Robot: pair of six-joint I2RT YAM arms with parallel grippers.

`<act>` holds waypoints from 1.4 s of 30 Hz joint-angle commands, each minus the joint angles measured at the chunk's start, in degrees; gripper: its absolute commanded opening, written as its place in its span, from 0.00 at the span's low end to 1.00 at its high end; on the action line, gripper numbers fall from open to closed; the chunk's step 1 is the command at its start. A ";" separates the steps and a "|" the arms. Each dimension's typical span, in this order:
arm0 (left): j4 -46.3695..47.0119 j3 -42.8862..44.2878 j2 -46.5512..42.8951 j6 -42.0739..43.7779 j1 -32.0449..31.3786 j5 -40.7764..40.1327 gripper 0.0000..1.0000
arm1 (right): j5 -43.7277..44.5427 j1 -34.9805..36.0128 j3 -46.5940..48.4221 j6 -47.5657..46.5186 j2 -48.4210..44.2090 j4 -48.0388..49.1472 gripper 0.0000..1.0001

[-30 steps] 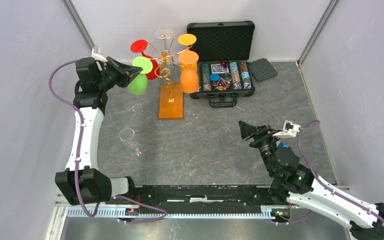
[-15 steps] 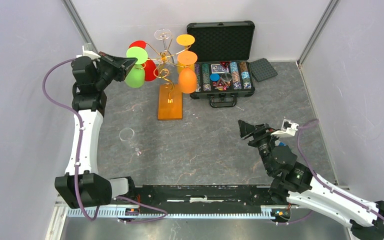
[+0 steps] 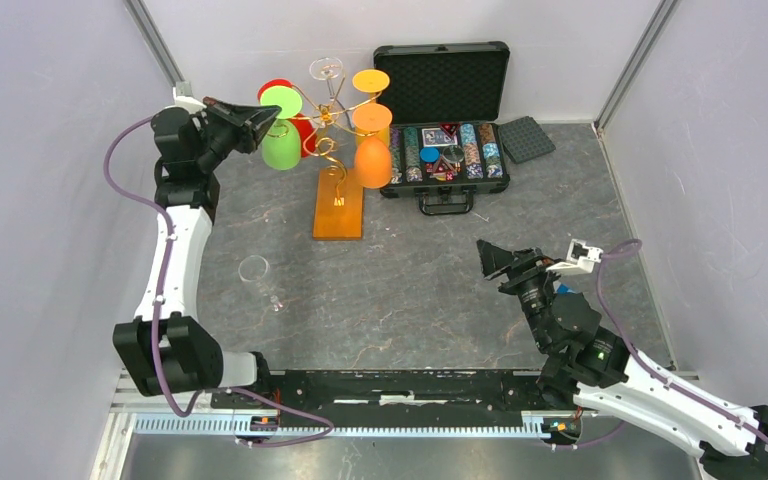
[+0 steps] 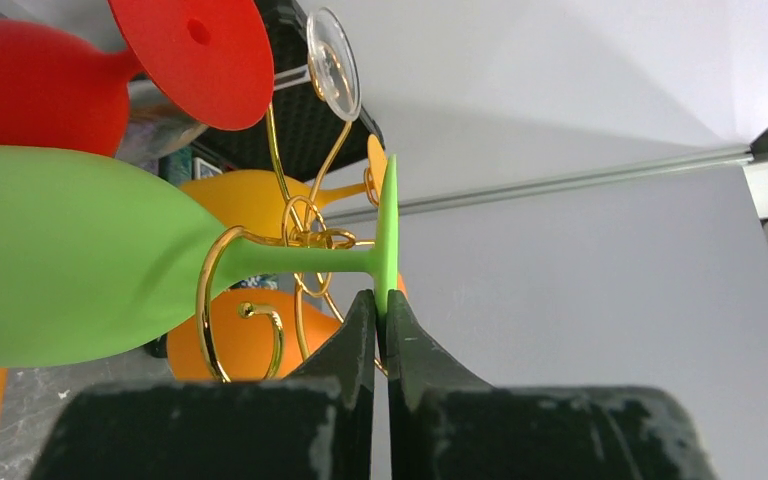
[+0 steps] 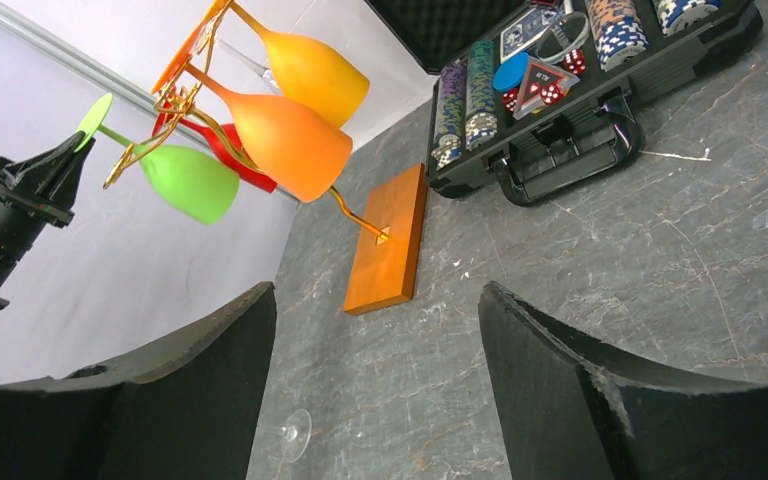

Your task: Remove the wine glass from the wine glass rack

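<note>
The wine glass rack [image 3: 338, 207], golden wire on an orange wooden base, stands at the back of the table. A green wine glass [image 3: 282, 146] hangs on its left side, its stem lying inside a golden curl [image 4: 206, 290]. My left gripper [image 3: 263, 115] is shut on the rim of the green wine glass's foot [image 4: 388, 225], which is pinched between the fingertips of the left gripper [image 4: 382, 300]. Red [image 4: 30, 80], orange [image 3: 373, 162] and clear [image 3: 326, 69] glasses also hang on the rack. My right gripper [image 3: 488, 258] hovers open and holds nothing, low at the right, far from the rack [image 5: 385, 240].
A clear wine glass [image 3: 257, 272] stands on the table's left part. An open black chip case [image 3: 450, 120] sits just right of the rack, with a black pad [image 3: 527, 138] beside it. Grey walls close in the left, back and right.
My left gripper has carried the green glass's foot upward and toward the back wall. The glass tilted with it, and the rack and its other glasses shifted slightly. The right arm stayed put.
</note>
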 commanded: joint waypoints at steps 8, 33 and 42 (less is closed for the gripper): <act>7.80 -5.19 -3.52 -4.57 -0.28 9.76 0.02 | -5.63 0.12 2.58 -4.20 1.73 1.62 0.83; -11.68 -6.23 -31.91 -4.20 -0.38 3.14 0.02 | -26.98 0.15 1.57 -7.39 9.50 20.53 0.96; -2.33 2.27 -31.41 -14.86 -2.04 12.10 0.02 | -31.93 0.12 4.57 -11.46 15.94 38.66 0.98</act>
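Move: The left hand already pinches the foot rim of the green wine glass, which hangs about 10 cm below and 3 cm ahead, its stem still at a gold rack hook. From this hand the red glass is some 8 cm ahead, 2 cm right, the orange one 16 cm right and level, both 10 cm lower. The empty right hand has the green glass about 24 cm ahead, 39 cm left and slightly above. Left hand pulls the pinched green glass some 20 cm back and up; right opens, sweeping 10 cm left. ##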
